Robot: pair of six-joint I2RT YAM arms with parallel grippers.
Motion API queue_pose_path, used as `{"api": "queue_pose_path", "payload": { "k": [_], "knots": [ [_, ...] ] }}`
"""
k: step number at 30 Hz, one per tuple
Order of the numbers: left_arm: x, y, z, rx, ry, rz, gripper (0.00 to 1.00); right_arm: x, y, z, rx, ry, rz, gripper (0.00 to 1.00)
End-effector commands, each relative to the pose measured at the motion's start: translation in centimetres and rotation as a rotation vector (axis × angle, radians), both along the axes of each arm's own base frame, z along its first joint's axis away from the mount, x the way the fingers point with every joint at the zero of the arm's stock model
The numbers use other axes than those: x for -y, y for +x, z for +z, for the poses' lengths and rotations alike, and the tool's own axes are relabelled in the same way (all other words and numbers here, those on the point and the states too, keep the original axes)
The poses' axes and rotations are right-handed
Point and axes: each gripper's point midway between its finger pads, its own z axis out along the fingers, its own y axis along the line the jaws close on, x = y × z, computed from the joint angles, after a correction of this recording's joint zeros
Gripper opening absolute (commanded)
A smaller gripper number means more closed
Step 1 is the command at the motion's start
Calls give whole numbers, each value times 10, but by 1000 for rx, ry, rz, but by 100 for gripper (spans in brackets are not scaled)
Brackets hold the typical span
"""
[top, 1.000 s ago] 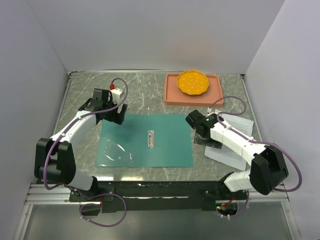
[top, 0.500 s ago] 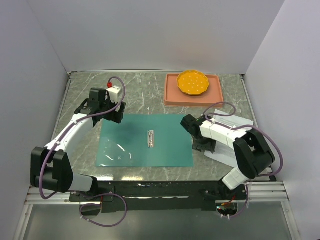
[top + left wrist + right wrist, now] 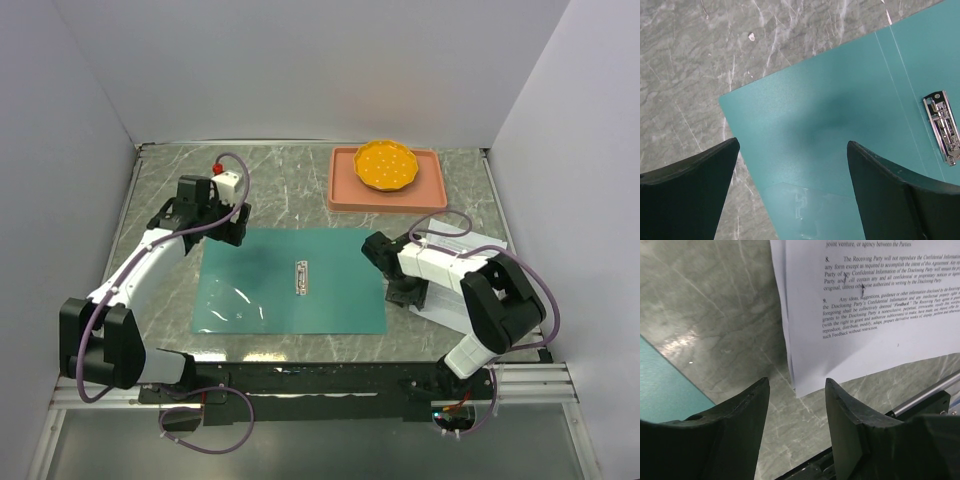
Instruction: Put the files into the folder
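The teal folder (image 3: 290, 280) lies open and flat in the middle of the table, its metal clip (image 3: 301, 277) along the centre fold. The files (image 3: 445, 312), white sheets of dense black text, lie to its right, partly under my right arm. My right gripper (image 3: 407, 293) is low over the sheets' near left corner. In the right wrist view the files (image 3: 865, 305) end in a corner just between the tips of that gripper (image 3: 796, 382), whose jaws stand apart with nothing pinched. My left gripper (image 3: 231, 234) hovers wide open over the folder's far left corner (image 3: 805, 115).
A salmon-pink tray (image 3: 340, 195) holding an orange plate (image 3: 387, 165) stands at the back right. White walls close in the table on three sides. The metal rail at the table's near edge (image 3: 925, 392) runs close below the papers.
My right gripper has swung down to the near left corner of the papers and its jaws have narrowed. The left arm has shifted slightly and stays wide open.
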Motion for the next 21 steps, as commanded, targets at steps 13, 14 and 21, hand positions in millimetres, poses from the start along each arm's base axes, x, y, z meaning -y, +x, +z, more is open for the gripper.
{"api": "queue_pose_path", "payload": {
  "k": [13, 14, 21],
  "knots": [
    [-8, 3, 12, 58, 19, 16, 96, 14, 0, -3, 44, -21, -93, 41],
    [-7, 4, 13, 61, 18, 17, 96, 15, -1, -3, 41, -22, -95, 40],
    [-10, 2, 10, 58, 27, 23, 96, 14, 2, 0, 59, -4, -94, 30]
  ]
}}
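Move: The near-left corner of the files is just below and slightly right of my right fingertips. The stack's middle is roughly 13 cm to the right, 7 cm ahead and 2 cm below. The open folder's middle lies some 27 cm to my right hand's left and 6 cm ahead, its metal clip about 25 cm left and 6 cm ahead. From my left hand, the files are about 52 cm right, 8 cm back and 14 cm below. I draw the fingers of my right hand together around the near-left corner of the files, from a bit over half open to about a third, not yet shut. As they close, I ease the hand about 1 cm right, towards the stack, and nearly 1 cm down, with a small early shift back and a slight clockwise turn of some 5 degrees. By the end the left finger comes up against the stack's left edge. ##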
